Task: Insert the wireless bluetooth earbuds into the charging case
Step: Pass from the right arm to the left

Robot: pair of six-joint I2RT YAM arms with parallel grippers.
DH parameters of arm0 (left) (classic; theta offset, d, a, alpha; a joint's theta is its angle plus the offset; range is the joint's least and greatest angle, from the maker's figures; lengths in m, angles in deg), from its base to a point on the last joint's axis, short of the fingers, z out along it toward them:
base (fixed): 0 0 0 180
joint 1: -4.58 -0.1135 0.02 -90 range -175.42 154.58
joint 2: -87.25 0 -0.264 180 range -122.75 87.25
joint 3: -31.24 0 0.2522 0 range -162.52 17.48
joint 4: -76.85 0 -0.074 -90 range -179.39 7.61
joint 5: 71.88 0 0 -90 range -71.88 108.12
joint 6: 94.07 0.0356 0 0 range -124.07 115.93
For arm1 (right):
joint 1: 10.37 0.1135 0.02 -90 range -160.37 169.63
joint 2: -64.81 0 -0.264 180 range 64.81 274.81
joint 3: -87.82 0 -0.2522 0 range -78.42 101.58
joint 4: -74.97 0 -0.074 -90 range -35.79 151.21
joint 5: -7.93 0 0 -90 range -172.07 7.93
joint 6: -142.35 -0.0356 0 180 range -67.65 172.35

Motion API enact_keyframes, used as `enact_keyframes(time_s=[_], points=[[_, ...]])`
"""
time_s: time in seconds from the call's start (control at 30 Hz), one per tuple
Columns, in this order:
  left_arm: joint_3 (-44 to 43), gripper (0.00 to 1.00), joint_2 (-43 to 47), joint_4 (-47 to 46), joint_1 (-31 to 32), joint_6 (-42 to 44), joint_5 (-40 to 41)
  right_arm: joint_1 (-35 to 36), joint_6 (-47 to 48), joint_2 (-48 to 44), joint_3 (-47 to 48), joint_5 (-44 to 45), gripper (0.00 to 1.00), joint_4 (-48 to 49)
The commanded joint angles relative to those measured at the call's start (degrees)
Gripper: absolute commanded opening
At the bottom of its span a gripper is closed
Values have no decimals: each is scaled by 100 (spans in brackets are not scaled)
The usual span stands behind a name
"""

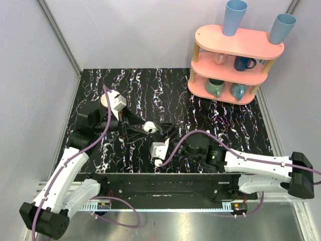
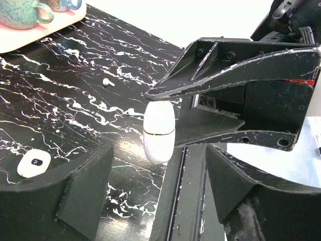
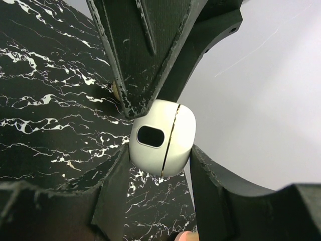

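The white charging case (image 3: 163,138) hangs above the table, lid seam shut, with my right gripper (image 3: 160,151) shut on its sides. In the top view the case (image 1: 149,126) sits between the two grippers near the table's middle. My left gripper (image 2: 159,159) faces it with jaws open. The case's (image 2: 159,131) lower end sits between the fingertips with a gap on each side. One tiny white earbud (image 2: 108,82) lies on the black marbled table beyond it. A second white rounded-square case with a dark centre (image 2: 34,164) lies flat at the left.
A pink three-tier rack (image 1: 233,60) stands at the back right with mugs on its shelves and two blue cups upside down on top. Grey walls close in the table (image 1: 225,120) on both sides.
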State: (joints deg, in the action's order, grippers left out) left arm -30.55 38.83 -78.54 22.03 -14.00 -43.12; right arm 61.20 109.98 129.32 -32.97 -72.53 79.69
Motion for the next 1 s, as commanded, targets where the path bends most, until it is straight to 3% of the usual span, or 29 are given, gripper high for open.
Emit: enact_keyframes(time_s=[0.0,0.23,0.53,0.97], points=[[-92,74,35,-250,39,-26,199,68,65,-17,8,-49,16,367],[153,73,166,-908,83,-404,173,94,-6,-17,7,-154,16,402],[189,68,35,-953,136,-527,85,112,29,-26,-19,-207,16,490],[189,51,-53,-953,180,-571,-20,129,179,-44,-36,-172,15,525]])
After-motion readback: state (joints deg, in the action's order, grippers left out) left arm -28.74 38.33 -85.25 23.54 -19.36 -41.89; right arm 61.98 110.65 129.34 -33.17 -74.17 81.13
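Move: The charging case, gripped by the right hand, sits about 2 cm to the right of the left hand point, perhaps 1 cm farther forward, level with it. The right gripper's fingers are some 3 cm to the left hand's right, also 1 cm forward. A white square piece lies on the table roughly 25 cm below, 8 cm right and 5 cm forward. From the right hand, the left fingers it offers the case to are about 3 cm left and 1 cm back, level. Edging right by about 1 cm, the left hand brings its open fingers around the charging case and closes them from wide to about half open, one fingertip coming up against the case. The right hand keeps its grip and carries the case about 1 cm back towards its base, with a smaller shift left and up, in between the left fingers. ##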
